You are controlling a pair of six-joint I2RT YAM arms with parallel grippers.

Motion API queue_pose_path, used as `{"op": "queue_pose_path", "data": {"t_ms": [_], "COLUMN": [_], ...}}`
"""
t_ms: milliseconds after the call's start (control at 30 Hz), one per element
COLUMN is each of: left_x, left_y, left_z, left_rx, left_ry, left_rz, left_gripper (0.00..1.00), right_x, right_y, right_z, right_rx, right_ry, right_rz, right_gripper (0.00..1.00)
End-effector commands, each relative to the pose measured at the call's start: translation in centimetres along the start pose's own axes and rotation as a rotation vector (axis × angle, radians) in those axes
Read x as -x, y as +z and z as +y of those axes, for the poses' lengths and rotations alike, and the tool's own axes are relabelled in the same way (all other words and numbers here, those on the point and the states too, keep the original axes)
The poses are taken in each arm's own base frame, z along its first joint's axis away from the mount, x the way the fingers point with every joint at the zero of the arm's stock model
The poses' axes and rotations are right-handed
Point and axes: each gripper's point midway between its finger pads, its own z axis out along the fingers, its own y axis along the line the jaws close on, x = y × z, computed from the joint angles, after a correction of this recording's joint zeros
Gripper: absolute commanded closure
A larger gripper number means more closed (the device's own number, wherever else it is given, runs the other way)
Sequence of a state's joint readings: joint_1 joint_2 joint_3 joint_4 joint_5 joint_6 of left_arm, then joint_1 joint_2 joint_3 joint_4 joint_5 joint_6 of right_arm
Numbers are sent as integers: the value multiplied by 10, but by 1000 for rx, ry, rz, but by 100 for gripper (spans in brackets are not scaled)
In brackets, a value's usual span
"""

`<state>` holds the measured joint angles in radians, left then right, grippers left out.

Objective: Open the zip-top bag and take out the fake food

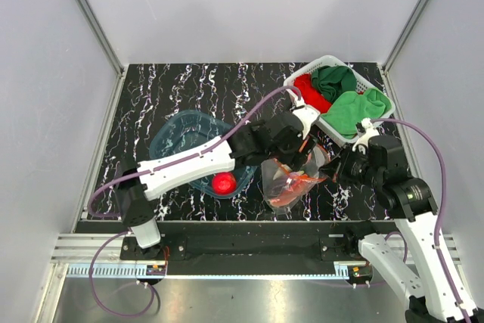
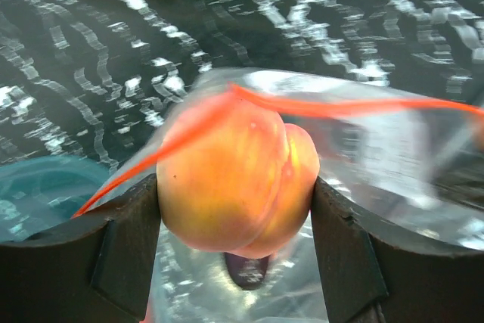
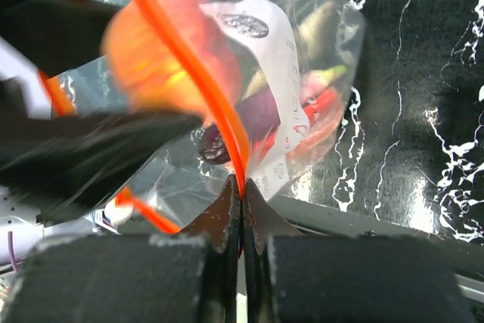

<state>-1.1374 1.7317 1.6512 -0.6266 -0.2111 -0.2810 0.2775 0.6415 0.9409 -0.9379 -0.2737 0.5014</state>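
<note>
The clear zip-top bag point(image 1: 286, 185) hangs open near the table's front edge, between my two grippers. My left gripper point(image 2: 236, 221) is shut on an orange-peach fake fruit point(image 2: 238, 187), with a dark finger point(image 2: 121, 259) pressed against each side of it. The fruit sits at the bag's mouth, just inside the orange zip strip point(image 2: 355, 106). My right gripper point(image 3: 242, 187) is shut on the zip strip point(image 3: 189, 58) and holds that edge up. Purple and red pieces point(image 3: 261, 115) lie deeper inside the bag. A glossy red fruit point(image 1: 222, 183) rests in the blue tub point(image 1: 181, 132).
A white basket point(image 1: 333, 61) with red and green cloths stands at the back right. The translucent blue tub lies under the left arm point(image 1: 189, 164), left of the bag. Grey walls enclose the black marbled table point(image 1: 189, 88) on three sides.
</note>
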Motion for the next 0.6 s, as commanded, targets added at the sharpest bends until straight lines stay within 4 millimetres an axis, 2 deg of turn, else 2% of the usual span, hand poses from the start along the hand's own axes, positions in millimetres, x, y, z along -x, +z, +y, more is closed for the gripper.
{"op": "queue_pose_path", "data": {"t_ms": [0, 33, 100, 133, 200, 233, 300, 333, 433, 467, 567], "left_x": [95, 105, 113, 119, 117, 121, 114, 116, 103, 100, 72], "left_y": [-78, -94, -110, -126, -133, -151, -154, -170, -183, -185, -182], "left_z": [-45, -54, -62, -62, -57, -52, -40, -33, -4, 7, 55], "left_rx": [-293, -357, -430, -451, -453, -452, -425, -419, -334, -301, -108], "left_ry": [-77, -78, -86, -92, -111, -119, -139, -144, -166, -169, -219], "left_rz": [-289, -326, -362, -395, -418, -456, -468, -500, -517, -520, -485], "left_gripper": [100, 100, 100, 100, 100, 100, 100, 100, 100, 100, 100], "right_x": [1, 0, -1, 0, -1, -2, -2, -2, -1, -2, -2], "right_y": [8, 8, 8, 8, 9, 9, 10, 10, 9, 9, 8], "right_z": [-8, -9, -10, -10, -10, -10, -9, -9, -9, -9, -8], "right_rx": [-36, -41, -42, -42, -39, -39, -36, -36, -34, -31, -26], "right_ry": [-7, -4, -3, -3, -5, -4, -5, -3, -7, -5, -9], "right_rz": [12, 14, 13, 8, 13, 17, 20, 20, 15, 15, 11], "right_gripper": [100, 100, 100, 100, 100, 100, 100, 100, 100, 100, 100]}}
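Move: The left hand already grips the fake peach in the bag's mouth; the blue bin's middle lies about 25 cm to its left, 4 cm ahead and 14 cm lower. The red tomato in the bin is some 18 cm left and 3 cm back, the bag's middle 3 cm left and 4 cm back, about 8 cm below. From the right hand, the bin is roughly 36 cm left and 8 cm ahead. Left hand lifts the gripped peach about 19 cm, then swings left, fingers tilting up; right keeps pinching the bag. ##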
